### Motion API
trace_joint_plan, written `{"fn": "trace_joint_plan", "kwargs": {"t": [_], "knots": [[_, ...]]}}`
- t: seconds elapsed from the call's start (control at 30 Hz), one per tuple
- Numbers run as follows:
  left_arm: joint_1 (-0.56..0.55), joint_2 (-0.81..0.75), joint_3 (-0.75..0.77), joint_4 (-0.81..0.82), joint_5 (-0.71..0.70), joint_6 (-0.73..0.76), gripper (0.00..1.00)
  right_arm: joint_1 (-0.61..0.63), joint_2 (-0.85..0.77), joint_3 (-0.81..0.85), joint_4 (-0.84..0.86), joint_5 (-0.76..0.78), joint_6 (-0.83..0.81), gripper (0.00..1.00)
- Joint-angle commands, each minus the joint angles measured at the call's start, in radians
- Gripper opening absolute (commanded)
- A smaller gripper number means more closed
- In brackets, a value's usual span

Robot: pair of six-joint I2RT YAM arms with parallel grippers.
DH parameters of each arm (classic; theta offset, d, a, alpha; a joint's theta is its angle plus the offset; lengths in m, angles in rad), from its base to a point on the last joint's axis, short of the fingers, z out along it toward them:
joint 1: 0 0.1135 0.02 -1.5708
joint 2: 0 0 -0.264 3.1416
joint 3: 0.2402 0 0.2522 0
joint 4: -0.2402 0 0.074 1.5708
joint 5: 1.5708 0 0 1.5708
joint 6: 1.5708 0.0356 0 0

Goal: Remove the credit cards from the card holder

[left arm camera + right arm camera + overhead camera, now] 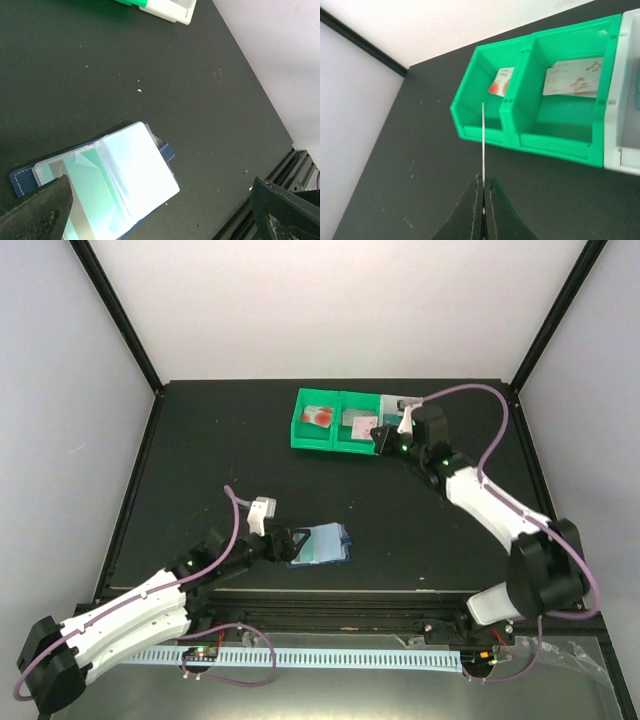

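Observation:
The card holder (pixel 107 182) lies open on the black table, navy with pale clear pockets. A teal credit card (pixel 87 187) shows inside a pocket. My left gripper (pixel 161 202) hangs open over the holder, one finger (pixel 35 210) on each side of it, touching nothing. From above, the holder (pixel 322 543) sits just right of the left gripper (pixel 290 543). My right gripper (pixel 483 182) is shut on a thin card (pixel 483 140) seen edge-on, in front of the green tray (pixel 485 132). A white card with red circles (pixel 501 81) lies in its left compartment, and a pale card (pixel 572 77) in the other.
A white tray (pixel 392 402) adjoins the green tray (pixel 310 440) at the back of the table, beside the right gripper (pixel 380 440). The table's right edge and rail (pixel 280 170) run close to the holder in the left wrist view.

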Motion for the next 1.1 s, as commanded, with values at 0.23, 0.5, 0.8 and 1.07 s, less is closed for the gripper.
{"fn": "trace_joint_plan", "kwargs": {"t": [0.23, 0.5, 0.8, 1.07], "knots": [[0.032, -0.028, -0.075, 0.085, 0.036, 0.022, 0.99, -0.055, 0.426, 0.389, -0.168, 0.016, -0.075, 0.01], [0.039, -0.094, -0.069, -0.015, -0.011, 0.082, 0.99, -0.06, 0.624, 0.633, -0.281, 0.048, -0.061, 0.02], [0.041, -0.148, -0.066, -0.025, 0.001, 0.087, 0.99, -0.07, 0.781, 0.816, -0.354, 0.036, -0.046, 0.01], [0.041, -0.108, -0.006, -0.096, 0.012, 0.088, 0.99, -0.088, 0.875, 0.913, -0.36, 0.003, -0.021, 0.05]]}}
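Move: The right hand holds a card. The middle green compartment, with cards already inside, lies about 20 cm ahead of it, 3 cm to its left and 17 cm below. Level with that compartment, the left green compartment with the red-printed cards is some 12 cm farther left, and the white compartment about 13 cm to its right. From the left hand the middle compartment is roughly 40 cm ahead, 14 cm right and 9 cm down. Still pinching the card in closed fingers, the right hand reaches about 17 cm forward and sinks 11 cm, drifting slightly left, fast at first and then slowing, towards and down into the middle green compartment; the wrist tips about 15 degrees further down. The left hand, wide open beside the card holder, shifts only about 2 cm to the left. ##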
